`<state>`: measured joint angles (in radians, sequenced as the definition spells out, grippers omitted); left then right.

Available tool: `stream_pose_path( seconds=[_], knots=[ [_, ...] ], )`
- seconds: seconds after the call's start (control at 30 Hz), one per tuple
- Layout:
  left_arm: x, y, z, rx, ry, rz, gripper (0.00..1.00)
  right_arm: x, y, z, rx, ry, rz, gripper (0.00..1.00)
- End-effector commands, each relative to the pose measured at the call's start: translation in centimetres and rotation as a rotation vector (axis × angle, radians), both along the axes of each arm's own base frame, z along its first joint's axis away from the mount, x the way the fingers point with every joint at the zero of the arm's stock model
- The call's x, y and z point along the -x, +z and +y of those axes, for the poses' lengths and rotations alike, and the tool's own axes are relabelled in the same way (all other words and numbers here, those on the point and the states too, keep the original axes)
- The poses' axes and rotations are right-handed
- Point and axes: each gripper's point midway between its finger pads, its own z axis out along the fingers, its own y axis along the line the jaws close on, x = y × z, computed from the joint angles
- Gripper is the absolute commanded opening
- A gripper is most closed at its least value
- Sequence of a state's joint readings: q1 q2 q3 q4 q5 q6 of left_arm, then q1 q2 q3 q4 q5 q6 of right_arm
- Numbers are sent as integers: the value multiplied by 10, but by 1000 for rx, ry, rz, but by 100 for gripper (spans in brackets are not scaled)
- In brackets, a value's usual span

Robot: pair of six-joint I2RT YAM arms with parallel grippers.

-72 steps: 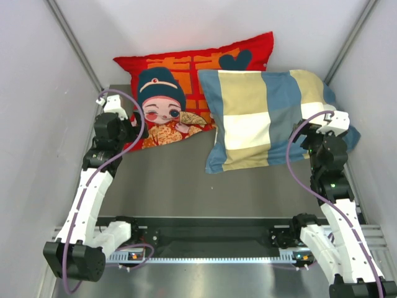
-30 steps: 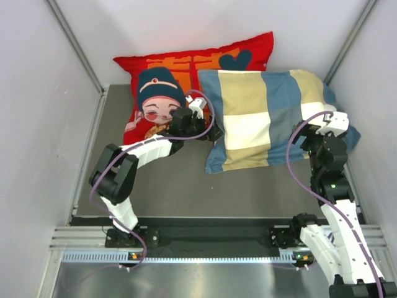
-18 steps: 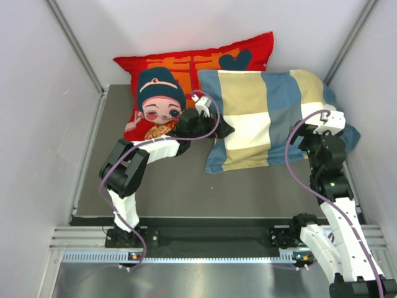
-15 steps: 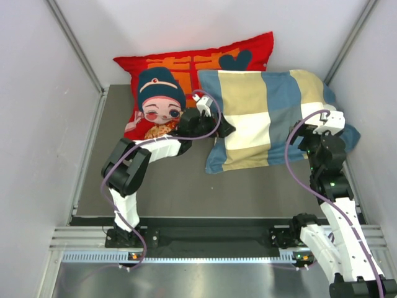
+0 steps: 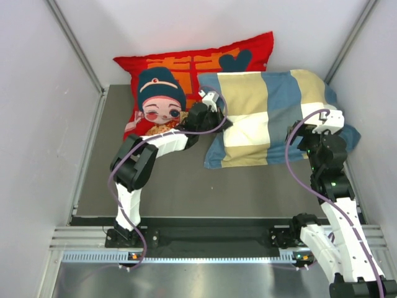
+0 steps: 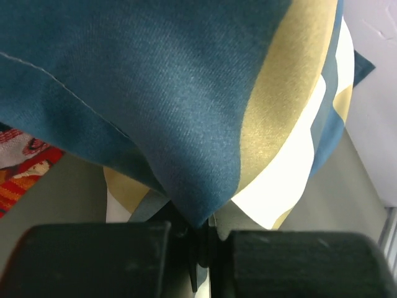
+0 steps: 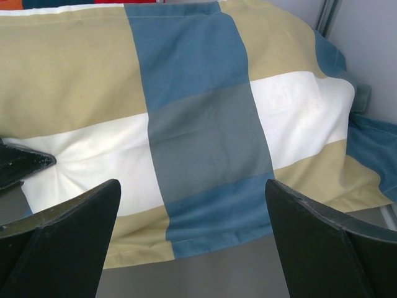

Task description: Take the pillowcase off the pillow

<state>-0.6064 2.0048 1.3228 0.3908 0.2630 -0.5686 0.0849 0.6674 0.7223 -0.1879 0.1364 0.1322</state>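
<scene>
The pillowcase (image 5: 267, 118), in blue, tan and cream checks, lies plump at the back right of the grey mat, and the pillow is hidden inside it. My left gripper (image 5: 218, 124) is at its left edge, shut on a fold of the blue fabric (image 6: 186, 93). In the left wrist view that fold runs down into the closed jaws of the left gripper (image 6: 200, 230). My right gripper (image 5: 308, 138) hovers by the pillowcase's right side, open with nothing between its fingers. In the right wrist view it (image 7: 192, 248) faces the checked fabric (image 7: 198, 124).
A red cartoon-figure cushion (image 5: 180, 68) leans at the back left, touching the pillowcase's left end. White walls close in on both sides and at the back. Bare grey mat (image 5: 186, 186) stretches in front of the pillowcase. A metal rail (image 5: 205, 239) runs along the near edge.
My left arm swung from the left side across to the pillowcase's left edge, and its jaws closed on the blue fabric, bunching that edge. The right arm barely moved.
</scene>
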Motion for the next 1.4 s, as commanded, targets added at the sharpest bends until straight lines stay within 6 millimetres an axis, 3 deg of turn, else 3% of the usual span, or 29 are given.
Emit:
stream_pose_path(
  seconds=[0.0,0.1,0.17,0.2,0.27,0.33,0.4,0.53,0.7,0.93,1.13,1.37],
  knots=[
    [-8,44,-2,28,31,-99,0,1,26,7,-7,31,-53,100],
    [0,61,4,14,52,-134,0,-3,20,13,-9,65,-26,99],
    [11,93,12,32,67,-191,0,-7,15,19,-22,89,1,100],
    [21,120,15,55,61,-238,0,-9,18,25,-30,113,-1,100],
    [39,140,9,29,33,-294,0,-13,18,35,-38,142,-1,100],
    [58,179,7,46,18,-368,0,-14,19,55,-28,190,-8,100],
    [76,205,3,71,3,-409,0,-12,23,79,-25,235,-30,100],
    [86,238,6,130,0,-436,0,-1,30,128,-62,325,-51,100],
    [97,249,4,126,3,-467,0,23,53,171,-101,397,-105,100],
    [105,251,-5,90,29,-491,0,38,65,203,-113,430,-94,100],
    [120,267,-12,113,26,-520,0,35,33,206,-14,313,-8,100],
    [133,288,-1,160,29,-530,0,36,9,176,81,109,25,100]
  ],
)
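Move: The left hand already has the pillowcase's near-left part pinched at its fingertips; the middle of the case lies about 17 cm to its right, 2 cm ahead and 8 cm lower, and the red cushion some 12 cm ahead, 13 cm to the left, 8 cm lower. From the open right hand, the pinched fold is roughly 27 cm left, 13 cm ahead and 13 cm below, with the case's middle 11 cm left, 15 cm ahead and 21 cm below. Keeping the pillowcase pinched between its shut fingers, the left hand hoists it about 16 cm and draws it back some 12 cm, its fingers tipping up a little. The right hand, fingers wide open, sweeps some 20 cm left and slightly back towards the raised fold, swinging counter-clockwise and partly back again; it rises a few centimetres on the way, then sinks beside the left gripper. ##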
